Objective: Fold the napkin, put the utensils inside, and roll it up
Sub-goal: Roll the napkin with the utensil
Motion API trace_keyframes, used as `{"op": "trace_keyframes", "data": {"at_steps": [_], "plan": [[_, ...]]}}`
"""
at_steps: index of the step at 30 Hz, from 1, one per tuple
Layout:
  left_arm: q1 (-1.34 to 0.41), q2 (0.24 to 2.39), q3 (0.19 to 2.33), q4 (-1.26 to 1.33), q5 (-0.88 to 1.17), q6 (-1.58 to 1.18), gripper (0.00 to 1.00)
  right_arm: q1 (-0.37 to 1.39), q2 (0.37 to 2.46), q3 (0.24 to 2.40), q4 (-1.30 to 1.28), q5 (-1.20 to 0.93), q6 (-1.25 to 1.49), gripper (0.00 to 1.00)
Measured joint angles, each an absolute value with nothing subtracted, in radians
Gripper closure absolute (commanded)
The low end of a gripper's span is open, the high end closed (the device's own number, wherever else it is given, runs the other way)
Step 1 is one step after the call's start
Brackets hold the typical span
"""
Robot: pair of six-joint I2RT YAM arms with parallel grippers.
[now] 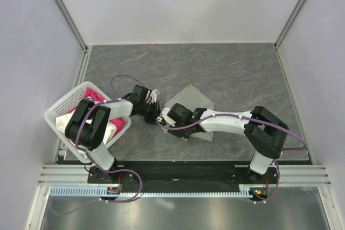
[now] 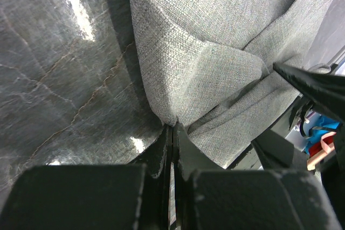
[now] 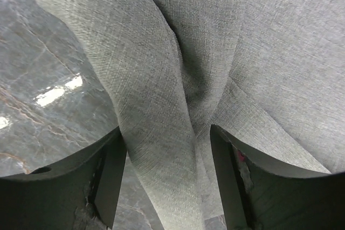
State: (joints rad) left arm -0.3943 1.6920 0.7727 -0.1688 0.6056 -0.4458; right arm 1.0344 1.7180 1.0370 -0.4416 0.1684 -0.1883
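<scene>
The grey-green napkin (image 1: 193,102) lies rumpled on the dark marble tabletop, partly under the right arm. My left gripper (image 1: 155,102) is at its left edge, and in the left wrist view this gripper (image 2: 172,126) is shut on a raised fold of the napkin (image 2: 215,41). My right gripper (image 1: 162,118) sits just beside it. In the right wrist view the right gripper (image 3: 168,179) stands open, with a loose ridge of napkin (image 3: 156,111) running between its fingers (image 3: 110,181). The utensils are out of view.
A white perforated basket (image 1: 58,107) stands at the left edge under the left arm, holding a pink cloth (image 1: 95,94) and a white cloth (image 1: 111,131). Enclosure walls ring the table. Part of the right arm (image 2: 318,87) shows in the left wrist view.
</scene>
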Motion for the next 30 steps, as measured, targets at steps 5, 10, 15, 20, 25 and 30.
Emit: {"op": "trace_keyframes", "data": {"at_steps": [5,10,15,20,25,30], "plan": [[-0.394,1.692,0.773,-0.17,0.606,-0.444,0.98,1.023,1.732,1.039,-0.442,0.128,-0.195,0.43],[-0.394,1.692,0.775,-0.17,0.604,-0.444,0.88,1.019,1.75,1.057,-0.464,0.065,-0.205,0.58],[-0.393,1.668,0.778,-0.173,0.564,-0.447,0.55,0.988,1.765,1.079,-0.492,-0.007,-0.206,0.63],[-0.376,1.594,0.78,-0.176,0.509,-0.452,0.39,0.944,1.767,1.085,-0.498,-0.084,-0.203,0.65],[-0.35,1.505,0.764,-0.16,0.464,-0.453,0.37,0.91,1.773,1.091,-0.509,-0.187,-0.197,0.66],[-0.347,1.417,0.706,-0.113,0.473,-0.453,0.37,0.863,1.794,1.103,-0.52,-0.326,-0.191,0.67]]}}
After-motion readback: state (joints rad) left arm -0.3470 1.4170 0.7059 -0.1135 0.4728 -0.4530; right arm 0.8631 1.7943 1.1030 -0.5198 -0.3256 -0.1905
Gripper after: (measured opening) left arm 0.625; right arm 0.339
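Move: Around the right hand's open fingers lies the napkin's rolled edge, about 1 cm back and 1 cm below them. From that hand the napkin's near right corner is some 10 cm to the right and 2 cm back, and its far tip roughly 18 cm ahead and 1 cm to the right. The left fingers still pinch the roll's left end; the right hand's gripping spot lies about 8 cm right and 5 cm back of them, level in height. Closing on the rolled edge, the right fingers settle a cm lower and pinch the cloth, draw about 2 cm back towards the base and slightly left, and swing their tips some 25 degrees baseward to point nearly straight down. Once they have mostly closed, the left fingers open wide, let go of the roll's end and back off, rising 5 to 6 cm while moving forward about 3 cm and a little left. ##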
